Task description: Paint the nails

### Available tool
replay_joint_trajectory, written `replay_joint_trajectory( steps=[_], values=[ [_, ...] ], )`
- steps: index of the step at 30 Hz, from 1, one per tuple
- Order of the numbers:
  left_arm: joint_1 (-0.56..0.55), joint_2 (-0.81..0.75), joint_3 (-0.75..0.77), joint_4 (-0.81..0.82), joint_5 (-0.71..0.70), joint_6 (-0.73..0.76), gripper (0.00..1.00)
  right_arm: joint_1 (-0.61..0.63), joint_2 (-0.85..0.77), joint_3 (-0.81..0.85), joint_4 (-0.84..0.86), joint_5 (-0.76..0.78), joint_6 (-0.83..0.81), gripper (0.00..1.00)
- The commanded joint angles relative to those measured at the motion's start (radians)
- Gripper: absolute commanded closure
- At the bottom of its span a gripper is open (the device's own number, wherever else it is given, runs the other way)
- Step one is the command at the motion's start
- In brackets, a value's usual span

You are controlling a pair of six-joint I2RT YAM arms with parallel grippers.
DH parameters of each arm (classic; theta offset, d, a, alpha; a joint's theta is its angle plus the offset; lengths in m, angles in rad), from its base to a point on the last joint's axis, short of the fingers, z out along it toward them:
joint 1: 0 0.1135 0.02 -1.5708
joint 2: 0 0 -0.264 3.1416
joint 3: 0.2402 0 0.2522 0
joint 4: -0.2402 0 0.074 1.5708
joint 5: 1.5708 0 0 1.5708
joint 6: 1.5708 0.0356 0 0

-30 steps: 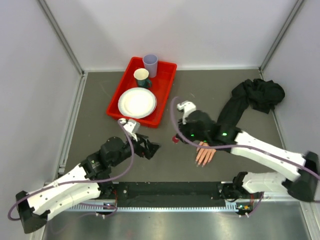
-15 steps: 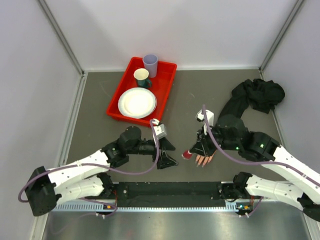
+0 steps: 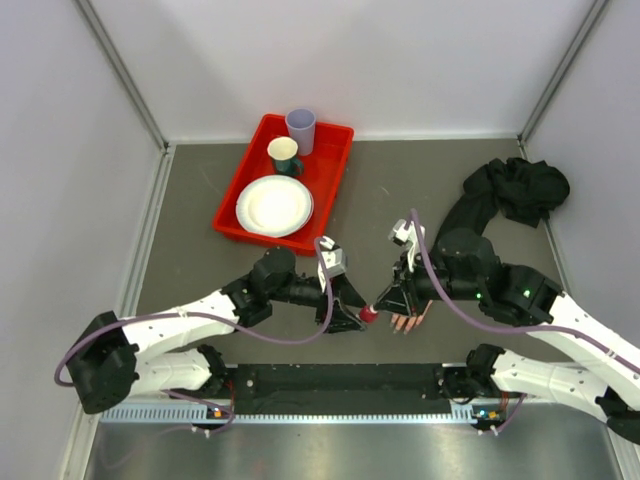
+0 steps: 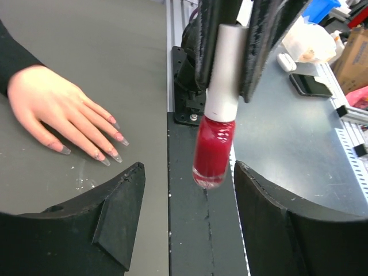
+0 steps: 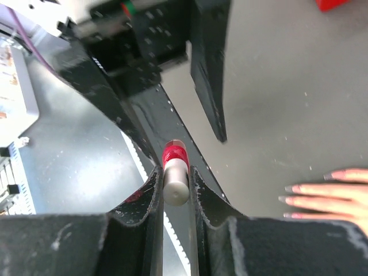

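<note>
The mannequin hand (image 3: 408,321) lies palm down on the grey table, its black sleeve (image 3: 470,215) running back to the right. The nails (image 4: 109,150) are long and pale pink, seen too in the right wrist view as nails (image 5: 290,188). My right gripper (image 3: 385,300) (image 5: 174,171) is shut on the pale cap of a red polish bottle (image 5: 174,154), held in the air left of the fingers. My left gripper (image 3: 352,308) (image 4: 188,168) is open, its jaws standing either side of the bottle (image 4: 214,149) with a gap on both sides.
A red tray (image 3: 335,195) at the back left holds a white plate (image 3: 274,205) and two cups (image 3: 284,152) (image 3: 300,128). A black cloth (image 3: 520,185) is bunched at the back right. A black rail (image 3: 340,385) runs along the near edge.
My left arm has swung right until its jaws flank the bottle, and they have narrowed. The right gripper carried the bottle up and right to beside the fingertips, then stayed there.
</note>
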Motion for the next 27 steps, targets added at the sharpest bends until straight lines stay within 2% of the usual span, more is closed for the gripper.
replay_joint_trajectory(
  steps=[1,9,17,27],
  values=[
    [-0.004,0.01,0.034,0.138,0.073,-0.043,0.34,-0.001,-0.001,0.0,0.095,-0.031,-0.01,1.0],
    [-0.007,0.032,0.049,0.149,0.09,-0.058,0.44,-0.001,0.008,-0.006,0.13,-0.034,-0.036,1.0],
    [-0.009,0.038,0.054,0.14,0.11,-0.052,0.64,-0.001,0.005,-0.015,0.149,-0.015,-0.045,1.0],
    [-0.009,0.017,0.059,0.117,0.093,-0.032,0.82,-0.001,0.006,-0.026,0.152,-0.026,-0.048,1.0]
  ],
)
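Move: The red bottle end of the nail polish points at the open left hand, its middle only about 2 cm to that hand's right, 1 cm back and 1 cm above. From the right hand, which already holds the white cap, the bottle end is some 3 cm to the left, level fore and aft, and 2 cm below. The dummy hand lies on the table about 13 cm ahead and 13 cm right of the left hand, 18 cm below. The red bottle end is taken between the left fingers, which close from well open to about a third and pinch its sides. To get there the left hand eases roughly 1 cm back and 1 cm up and a touch to the right, turning some 5 degrees clockwise, while the right hand, keeping its grip on the cap, feeds the bottle about 1 cm left into the fingers. ##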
